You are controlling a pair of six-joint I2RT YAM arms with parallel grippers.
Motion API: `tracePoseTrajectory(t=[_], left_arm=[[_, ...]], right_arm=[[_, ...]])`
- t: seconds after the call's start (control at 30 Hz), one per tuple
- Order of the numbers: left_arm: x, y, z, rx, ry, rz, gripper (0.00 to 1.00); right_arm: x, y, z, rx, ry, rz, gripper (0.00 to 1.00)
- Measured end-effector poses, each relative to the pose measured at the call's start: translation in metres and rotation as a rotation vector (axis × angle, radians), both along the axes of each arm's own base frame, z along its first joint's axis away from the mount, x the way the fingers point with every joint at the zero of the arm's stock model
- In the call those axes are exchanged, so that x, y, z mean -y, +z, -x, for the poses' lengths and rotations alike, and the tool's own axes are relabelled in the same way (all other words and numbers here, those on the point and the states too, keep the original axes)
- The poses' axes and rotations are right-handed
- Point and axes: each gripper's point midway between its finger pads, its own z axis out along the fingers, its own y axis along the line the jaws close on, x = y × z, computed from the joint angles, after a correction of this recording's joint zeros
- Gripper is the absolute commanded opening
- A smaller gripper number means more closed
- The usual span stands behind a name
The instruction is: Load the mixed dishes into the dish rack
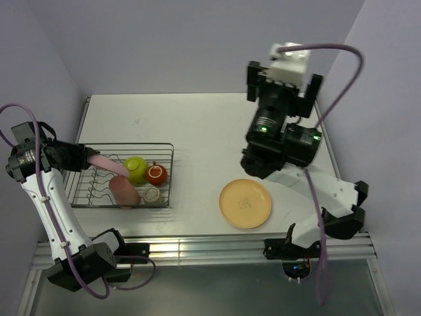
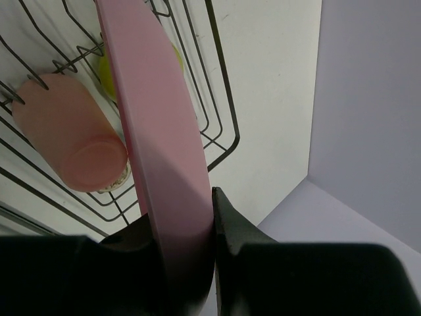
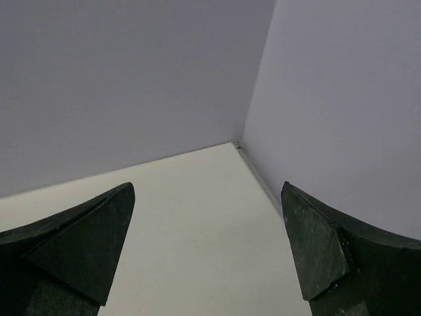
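Observation:
The dark wire dish rack (image 1: 168,172) stands at the left of the table. In it are the lime-green bowl (image 1: 136,168), the red-orange bowl (image 1: 156,174), the salmon-pink cup (image 1: 123,189) on its side and the tiny beige-grey cup (image 1: 152,195). My left gripper (image 1: 87,158) is shut on the pink plate (image 1: 107,164), holding it on edge over the rack's left part; in the left wrist view the plate (image 2: 158,131) runs up from the jaws above the rack (image 2: 223,125) and cup (image 2: 69,141). The yellow-orange plate (image 1: 245,203) lies flat on the table. My right gripper (image 3: 207,257) is open and empty, raised high.
The right arm's body (image 1: 279,138) hangs over the table just behind the yellow-orange plate. Walls close in the table at the back and both sides. The right wrist view shows bare table and the far right corner (image 3: 237,143).

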Motion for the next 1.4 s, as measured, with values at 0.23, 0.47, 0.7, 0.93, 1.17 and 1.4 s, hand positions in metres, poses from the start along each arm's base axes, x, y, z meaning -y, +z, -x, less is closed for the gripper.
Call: tracePoseTrajectory(t=[0.23,0.47,0.7,0.93,1.17,1.4], left_arm=[[0.002,-0.012,0.0,-0.012,0.01,0.03,0.0],[0.001,-0.009,-0.004,0.011,0.005,0.021,0.0],[0.0,-0.008,-0.006,0.023,0.003,0.012,0.0],[-0.007,-0.003,-0.008,0.017,0.009,-0.033,0.0],[-0.014,0.003,-0.011,-0.01,-0.002,-0.061,0.0],[-0.022,0.01,-0.013,-0.063,0.001,-0.079,0.0]], right_arm=[[0.086,-0.028,0.039,0.31,0.027,-0.626,1.0],[0.114,-0.067,0.063,0.426,0.129,-0.995,1.0],[0.094,-0.066,0.085,0.285,0.61,-1.383,1.0],[0.069,-0.048,0.1,0.153,0.837,-1.275,1.0],[-0.09,-0.121,0.089,-0.149,1.008,-0.573,1.0],[-0.106,-0.25,0.028,-0.558,0.911,-0.379,1.0]])
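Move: The yellow plate lies about 54 cm below the right hand, some 6 cm back and 5 cm to its left; the brown mug, its nearest neighbour, is about 34 cm left of it and 8 cm farther out. The dish rack's middle lies about 9 cm ahead of the left hand, 1 cm right, 24 cm down; the green bowl 6 cm ahead, 8 cm right, the pink cup 3 cm back, 5 cm right, both about 21 cm down. The pink plate stays pinched in the left fingers over the rack; that hand dips about 1 cm, then eases some 2 cm left and up. Towards the yellow plate comes the empty right hand, wide open: first right and back, then a sweep left and down, ending 25 cm lower, its wrist swung counter-clockwise and tipped down from level. ##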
